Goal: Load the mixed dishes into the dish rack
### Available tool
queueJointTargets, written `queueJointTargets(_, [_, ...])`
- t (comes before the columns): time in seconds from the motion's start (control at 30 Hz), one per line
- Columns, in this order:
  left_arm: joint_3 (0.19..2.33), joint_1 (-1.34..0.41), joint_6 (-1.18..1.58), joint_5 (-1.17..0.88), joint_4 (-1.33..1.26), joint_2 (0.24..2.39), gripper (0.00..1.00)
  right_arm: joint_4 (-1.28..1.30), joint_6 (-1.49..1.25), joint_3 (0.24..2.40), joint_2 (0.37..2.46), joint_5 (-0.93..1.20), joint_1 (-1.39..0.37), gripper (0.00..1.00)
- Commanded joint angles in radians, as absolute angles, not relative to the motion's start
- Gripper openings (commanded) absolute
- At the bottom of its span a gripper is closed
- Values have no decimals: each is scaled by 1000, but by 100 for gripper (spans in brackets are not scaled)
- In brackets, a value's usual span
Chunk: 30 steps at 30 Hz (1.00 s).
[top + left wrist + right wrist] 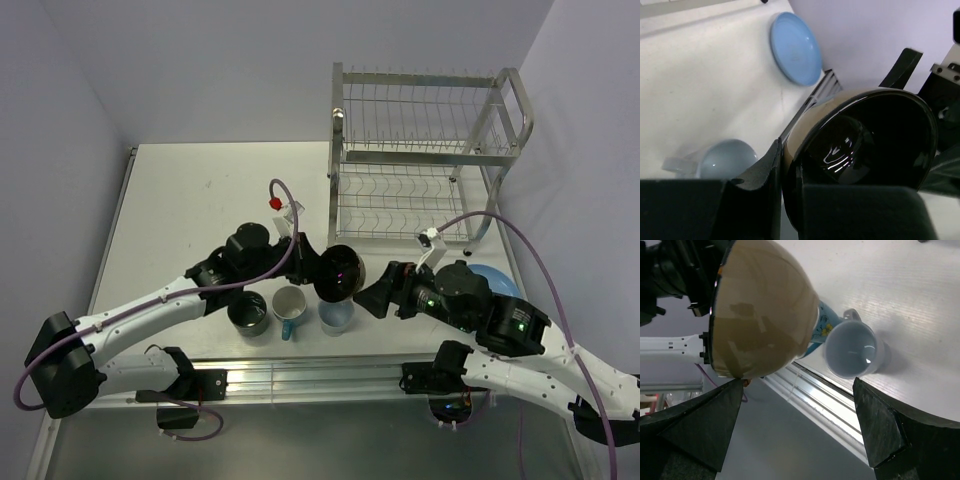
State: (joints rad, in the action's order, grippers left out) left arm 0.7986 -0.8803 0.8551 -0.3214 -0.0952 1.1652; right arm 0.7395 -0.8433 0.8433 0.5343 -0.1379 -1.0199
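Observation:
My left gripper (318, 266) is shut on the rim of the small bowl (340, 272), which hangs tilted above the table; the left wrist view shows its black inside (865, 145) with the rim between my fingers (760, 175). My right gripper (375, 295) stands open just right of the bowl. In the right wrist view the bowl's tan outside (762, 310) sits above the wide-open fingers (705, 425). Below stand the dark mug (247, 313), white mug (289, 308) and light blue mug (336, 316). The blue plate (495, 280) lies partly under my right arm. The dish rack (425, 150) stands at the back right.
The table's near edge with its metal rail (300, 380) runs just below the mugs. The light blue mug (852, 350) and plate (796, 41) also show in the wrist views. Walls close in behind and to the right of the rack.

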Motion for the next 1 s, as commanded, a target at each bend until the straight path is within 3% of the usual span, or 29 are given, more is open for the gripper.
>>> queueJointTargets(0.0, [782,-877,1009,-391,-348,1137,0,583,-804,842,575,-144,-1041,98])
queueJointTargets(0.53, [663,-873,1287,-411,-682,1210,0,436,-769,827,623,-360,-1158,91])
queueJointTargets(0.9, [646,-873,1284,-399,-677,1200,0,379,-782,821,673,-449,-1198,60])
queueJointTargets(0.97, [650,-873,1275,-393,-667,1200,0,382,-790,825,683,-472,-1210,46])
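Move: The bowl, its rim held in the left hand's shut fingers, has its middle about 6 cm right of the left hand and 1 cm back, a little below it. From the open right hand, the bowl lies some 9 cm left, 4 cm ahead and 3 cm above. Also from the right hand, roughly 20 cm below, the pale blue mug is 10 cm left and 5 cm back, and the flowered mug 24 cm left, 1 cm back. Right hand reaches 6 cm left, up, forward and pinches the bowl, which the left tilts some 20 degrees. ##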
